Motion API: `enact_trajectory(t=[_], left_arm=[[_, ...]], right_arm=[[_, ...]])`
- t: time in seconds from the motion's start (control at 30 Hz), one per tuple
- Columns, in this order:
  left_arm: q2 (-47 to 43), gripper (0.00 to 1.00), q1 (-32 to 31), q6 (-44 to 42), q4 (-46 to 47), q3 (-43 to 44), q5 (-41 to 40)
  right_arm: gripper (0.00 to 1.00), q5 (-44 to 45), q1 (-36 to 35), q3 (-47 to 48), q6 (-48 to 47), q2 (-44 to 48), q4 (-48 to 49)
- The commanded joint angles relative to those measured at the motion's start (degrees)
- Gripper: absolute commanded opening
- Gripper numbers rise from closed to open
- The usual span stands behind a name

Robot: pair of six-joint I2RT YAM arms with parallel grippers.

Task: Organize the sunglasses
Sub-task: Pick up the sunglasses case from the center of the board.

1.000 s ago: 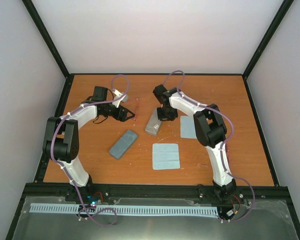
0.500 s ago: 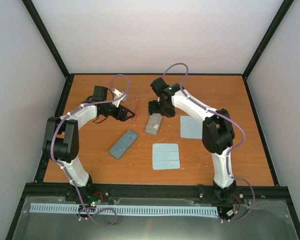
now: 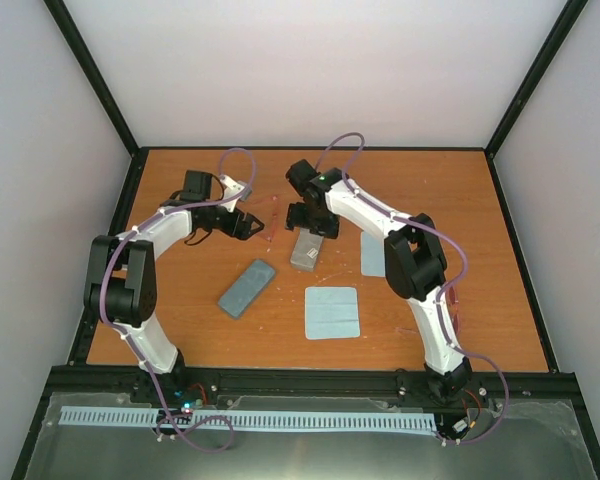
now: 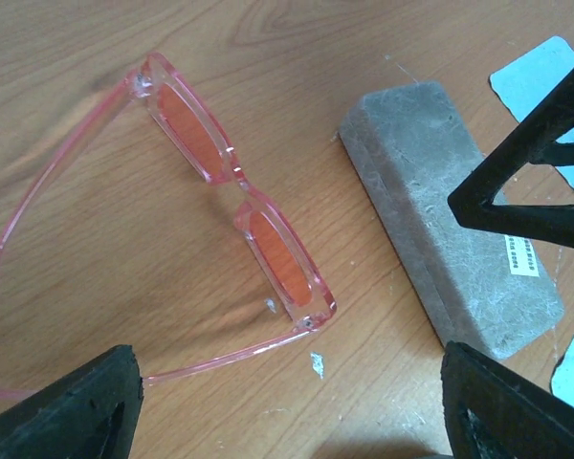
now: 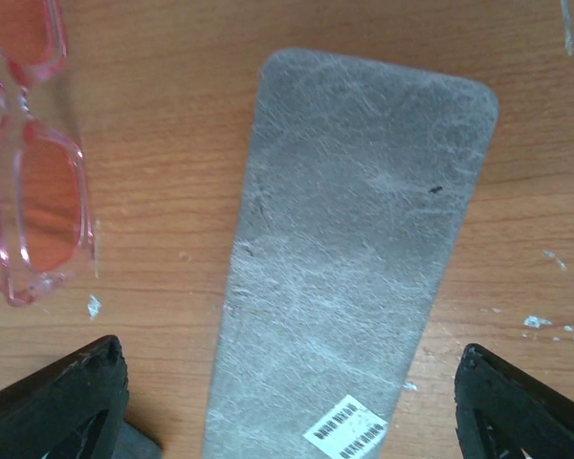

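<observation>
The sunglasses (image 4: 231,196) are a pink see-through frame with orange lenses, lying unfolded on the wooden table (image 3: 180,260); they show faintly in the top view (image 3: 273,222) and at the left edge of the right wrist view (image 5: 40,196). My left gripper (image 4: 292,406) (image 3: 252,225) hovers open just left of them, one slender arm running toward its left finger, nothing held. A grey oblong case (image 5: 354,258) (image 3: 306,250) (image 4: 450,215) lies right beside the sunglasses. My right gripper (image 5: 287,402) (image 3: 313,220) stands open above the case, clear of it.
A blue-grey case (image 3: 247,288) lies at front left of centre. One pale blue cloth (image 3: 332,312) sits in front of the grey case; another (image 3: 372,255) is partly hidden by the right arm. Black frame rails edge the table.
My right gripper has opened wide and shifted left and back over the grey case, which stays put. The left gripper widened slightly and barely moved.
</observation>
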State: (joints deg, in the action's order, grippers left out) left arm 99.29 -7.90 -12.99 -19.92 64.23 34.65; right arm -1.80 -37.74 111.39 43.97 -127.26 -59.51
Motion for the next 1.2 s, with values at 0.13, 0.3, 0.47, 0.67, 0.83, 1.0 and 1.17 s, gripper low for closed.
enact_trajectory(t=[0.13,0.3,0.47,0.67,0.83,1.0,1.17], left_arm=[[-2.4,0.85,0.9,-0.1,2.3,-0.6,-0.6],[-3.0,0.85,1.8,-1.0,2.6,-1.6,0.3],[-3.0,0.85,2.9,-1.5,2.7,-2.1,1.1],[-3.1,0.85,3.8,-1.9,3.0,-3.1,2.1],[-3.5,0.85,3.9,-1.9,3.3,-3.9,2.3],[-3.8,0.85,3.9,-1.8,3.1,-4.1,3.1],[-4.8,0.84,3.9,-2.3,2.0,-4.2,8.1]], right_arm=[[0.91,2.2,-1.1,3.5,4.9,-4.9,-2.9],[0.91,3.8,-1.0,3.2,5.8,-5.6,-3.6],[0.85,3.5,-0.9,4.4,6.2,-7.0,-3.5],[0.69,2.6,-0.9,5.2,6.0,-8.8,-3.7],[0.55,2.8,-1.0,4.8,5.5,-9.1,-3.9],[0.33,2.4,-0.9,4.7,5.2,-9.4,-4.4],[0.15,2.7,-1.6,2.7,3.2,-3.8,-1.7]])
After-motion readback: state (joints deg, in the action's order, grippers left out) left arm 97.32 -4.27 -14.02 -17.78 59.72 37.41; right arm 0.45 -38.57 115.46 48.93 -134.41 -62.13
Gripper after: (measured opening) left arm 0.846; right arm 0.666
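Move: The sunglasses case in the middle of the board is right under the open right gripper, its centre about 1 cm ahead and 5 cm below the hand. The pink sunglasses lie some 13 cm left of the right hand and 7 cm farther out, the blue-grey case about 14 cm left and 12 cm nearer the base, the near cloth 18 cm back and 5 cm right. From the left hand, the case is roughly 14 cm to the right and 8 cm down. Lower the right gripper about 4 cm, nearly straight down over the sunglasses case, until the open fingers straddle its two long sides. Stop there and close them by about a quarter of their range to pinch the case across its width, then hold without lifting. Meanwhile ease the open left gripper about 2 cm to the left, away from the case. ##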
